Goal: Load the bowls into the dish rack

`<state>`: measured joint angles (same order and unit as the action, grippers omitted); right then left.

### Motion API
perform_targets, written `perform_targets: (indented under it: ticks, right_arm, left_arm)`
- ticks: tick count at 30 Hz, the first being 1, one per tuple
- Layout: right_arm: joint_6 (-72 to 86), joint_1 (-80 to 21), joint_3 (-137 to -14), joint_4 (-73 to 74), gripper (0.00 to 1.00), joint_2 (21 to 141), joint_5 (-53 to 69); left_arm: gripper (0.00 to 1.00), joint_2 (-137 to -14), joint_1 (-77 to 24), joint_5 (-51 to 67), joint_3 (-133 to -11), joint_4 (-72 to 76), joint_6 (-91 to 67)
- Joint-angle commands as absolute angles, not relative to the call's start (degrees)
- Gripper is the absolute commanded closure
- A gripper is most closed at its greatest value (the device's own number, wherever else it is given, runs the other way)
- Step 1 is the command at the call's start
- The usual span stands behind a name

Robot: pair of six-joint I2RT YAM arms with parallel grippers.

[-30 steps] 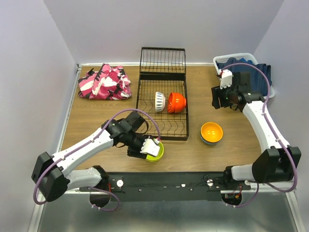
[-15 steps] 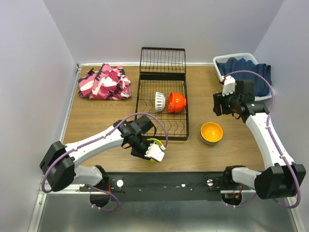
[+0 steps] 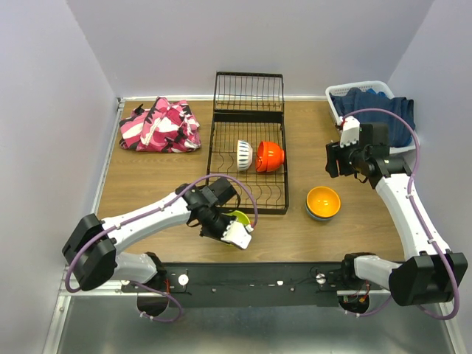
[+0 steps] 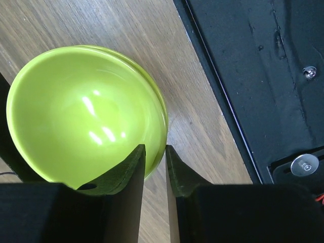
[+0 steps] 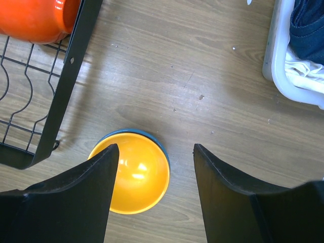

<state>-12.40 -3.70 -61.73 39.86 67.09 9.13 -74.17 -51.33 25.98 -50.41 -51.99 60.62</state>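
Observation:
A lime green bowl [image 3: 237, 217] [image 4: 76, 116] sits on the wood just in front of the dish rack [image 3: 247, 193]. My left gripper [image 3: 234, 224] [image 4: 154, 149] is shut on its near rim, one finger inside and one outside. In the rack, a cream-white bowl [image 3: 244, 155] and a red-orange bowl [image 3: 270, 155] [image 5: 35, 17] stand on edge. An orange bowl [image 3: 323, 200] [image 5: 139, 177] is nested in a blue bowl [image 3: 322, 216] [image 5: 152, 134] to the right of the rack. My right gripper [image 3: 335, 158] [image 5: 154, 147] hovers open above and just beyond them, holding nothing.
A pink camouflage cloth [image 3: 161, 125] lies at the back left. A white laundry basket [image 3: 369, 92] [image 5: 283, 76] with blue clothes stands at the back right. The black base rail [image 4: 263, 76] runs close to the lime green bowl along the table's near edge.
My left gripper swung round to the near side of the lime green bowl and its jaws closed on the rim. The right arm moved slightly nearer, then held still.

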Motion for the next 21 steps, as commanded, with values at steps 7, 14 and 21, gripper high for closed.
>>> perform_targets:
  ticks: [7,14,21]
  right_arm:
    - [-11.69,-3.96,-61.00,39.20,0.31,66.53,8.88]
    - [-11.86,-3.96,-61.96,39.46,0.31,67.41,9.05]
    - [-11.95,-4.04,-62.84,40.34,0.31,68.55,9.84]
  left_arm:
    - [0.81,-75.32,-52.56,25.13,-50.62,-51.85,62.66]
    - [0.93,-75.41,-52.56,26.54,-56.33,-59.84,64.59]
    - [0.95,-73.92,-52.56,29.18,-61.59,-65.12,64.08]
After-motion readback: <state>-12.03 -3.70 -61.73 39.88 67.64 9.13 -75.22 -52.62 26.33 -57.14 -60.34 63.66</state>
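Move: The upper of the two nested green bowls has its back-left rim between the left hand's open fingers; its middle lies about 4 cm ahead, 4 cm to the right and 3 cm below. The dish rack's middle is roughly 22 cm ahead and 9 cm right of the hand, and the white bowl in it 25 cm ahead, 7 cm right. From the right hand, the green bowl is some 14 cm back, 31 cm left and 14 cm lower. The left hand settles barely half a centimetre lower over the near-left rim of the green bowls while its fingers, one inside and one outside, close from about a third open to nearly shut and pinch the upper bowl's rim. It then goes straight up about 3 cm, keeping that pinch, drawing the bowl away from the one beneath with hardly any turn of the wrist. ##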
